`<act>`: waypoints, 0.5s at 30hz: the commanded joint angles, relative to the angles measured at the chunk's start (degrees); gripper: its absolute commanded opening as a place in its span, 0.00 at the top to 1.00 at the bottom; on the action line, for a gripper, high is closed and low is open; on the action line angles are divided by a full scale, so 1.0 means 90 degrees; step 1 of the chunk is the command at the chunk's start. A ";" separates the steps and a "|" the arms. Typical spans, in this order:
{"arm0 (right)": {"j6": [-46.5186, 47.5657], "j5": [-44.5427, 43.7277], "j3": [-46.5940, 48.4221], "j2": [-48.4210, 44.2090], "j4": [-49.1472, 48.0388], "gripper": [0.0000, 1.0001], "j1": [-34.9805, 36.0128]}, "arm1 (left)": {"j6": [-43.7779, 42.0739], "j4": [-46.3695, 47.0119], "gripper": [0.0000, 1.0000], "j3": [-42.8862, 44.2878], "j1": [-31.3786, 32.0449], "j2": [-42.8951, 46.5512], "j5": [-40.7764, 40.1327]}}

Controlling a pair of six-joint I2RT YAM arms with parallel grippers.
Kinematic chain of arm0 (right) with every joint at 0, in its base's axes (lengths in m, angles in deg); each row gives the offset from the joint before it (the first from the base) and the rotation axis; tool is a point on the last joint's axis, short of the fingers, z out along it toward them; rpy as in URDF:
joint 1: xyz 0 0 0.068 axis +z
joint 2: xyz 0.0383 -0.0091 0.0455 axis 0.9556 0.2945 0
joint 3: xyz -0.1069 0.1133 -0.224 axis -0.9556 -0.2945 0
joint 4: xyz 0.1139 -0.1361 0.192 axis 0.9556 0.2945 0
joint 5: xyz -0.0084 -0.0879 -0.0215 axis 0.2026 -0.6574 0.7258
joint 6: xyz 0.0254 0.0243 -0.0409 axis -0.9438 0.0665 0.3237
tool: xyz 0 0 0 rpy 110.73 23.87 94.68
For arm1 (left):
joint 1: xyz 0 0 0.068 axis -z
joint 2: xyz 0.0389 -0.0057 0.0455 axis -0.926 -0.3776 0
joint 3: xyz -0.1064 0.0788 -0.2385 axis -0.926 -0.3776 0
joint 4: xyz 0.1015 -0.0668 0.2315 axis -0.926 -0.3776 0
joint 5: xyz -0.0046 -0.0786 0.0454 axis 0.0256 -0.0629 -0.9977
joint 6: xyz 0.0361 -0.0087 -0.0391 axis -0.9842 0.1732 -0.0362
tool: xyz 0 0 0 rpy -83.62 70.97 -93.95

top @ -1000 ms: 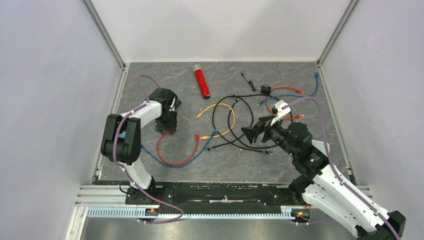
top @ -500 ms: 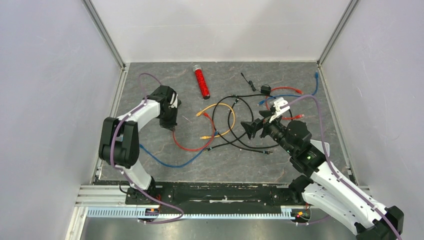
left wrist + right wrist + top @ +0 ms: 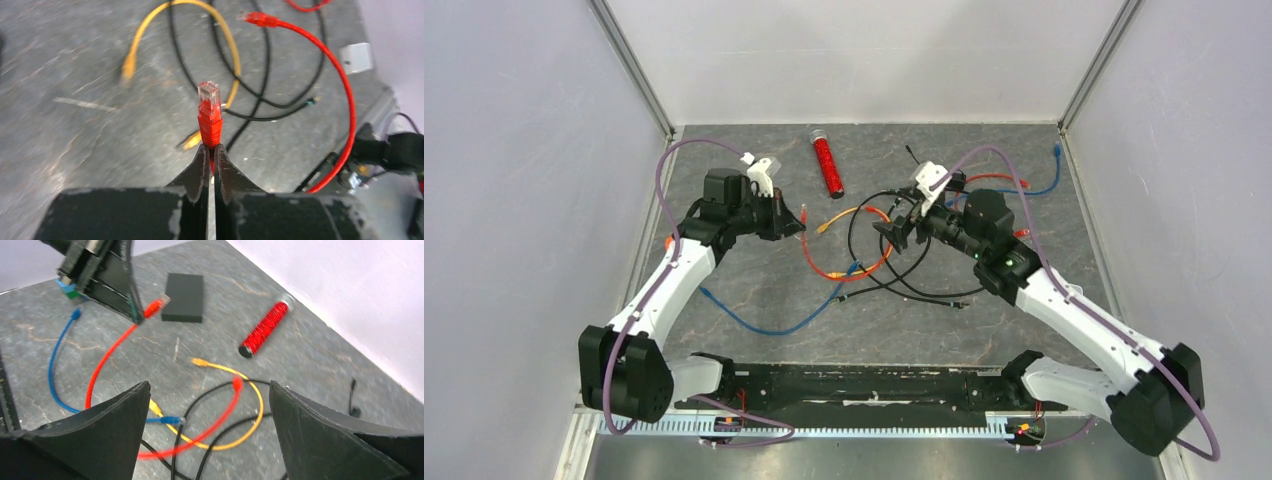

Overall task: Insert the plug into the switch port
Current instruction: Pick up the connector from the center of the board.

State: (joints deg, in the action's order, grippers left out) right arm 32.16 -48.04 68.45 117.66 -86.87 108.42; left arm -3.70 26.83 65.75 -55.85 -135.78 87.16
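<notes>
My left gripper (image 3: 210,147) is shut on the red cable just behind its plug (image 3: 209,107), which sticks out past the fingertips with its clear tip forward. From above, that gripper (image 3: 789,216) holds the plug (image 3: 804,214) over the mat's left middle, the red cable (image 3: 822,268) trailing to the right. The right wrist view shows the plug (image 3: 156,305) close to a flat black box (image 3: 184,297); its switch port cannot be made out. In the top view the box is hidden. My right gripper (image 3: 208,385) is open and empty above the cable tangle (image 3: 894,232).
A red glittery tube (image 3: 827,163) lies at the back. Yellow (image 3: 849,213), blue (image 3: 754,322) and black (image 3: 924,295) cables are spread across the middle. More red and blue cable (image 3: 1004,181) lies at the back right. A small white box (image 3: 356,56) sits near the right wall.
My left gripper has shut on the red plug and carried it up and to the right, dragging the cable along. My right arm has reached forward and left over the tangle.
</notes>
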 commanded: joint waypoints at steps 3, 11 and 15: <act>0.1677 0.2392 0.0956 0.0768 -0.0032 0.14 -0.0073 | 0.0672 0.1746 0.98 -0.0100 -0.0011 0.0014 0.2520; 0.3222 0.4426 0.1831 0.1950 0.0222 0.34 -0.0555 | 0.0472 0.1590 0.98 0.0233 0.0072 -0.0257 0.3379; 0.3383 0.5464 0.2188 0.2454 0.0262 0.39 -0.0737 | 0.0166 0.1264 0.98 0.0260 0.0251 -0.0302 0.3434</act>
State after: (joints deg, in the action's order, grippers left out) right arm 58.15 -11.34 83.51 137.01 -84.62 103.00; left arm 2.05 40.82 65.66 -55.09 -138.19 113.96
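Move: The right hand's goal, the red connector already pinched in the left fingers, is about 17 cm to its left, 2 cm ahead and 9 cm lower. The left hand is bringing it towards the right gripper, some 18 cm to its right, level fore and aft and 9 cm higher. On the table 17 cm below the left hand, the yellow plug lies 3 cm to its right, level with it, and the blue plug 12 cm right and 8 cm back. Left hand carries the red connector right and up, each about 6 cm; right closes partway, moving 6 cm left. ##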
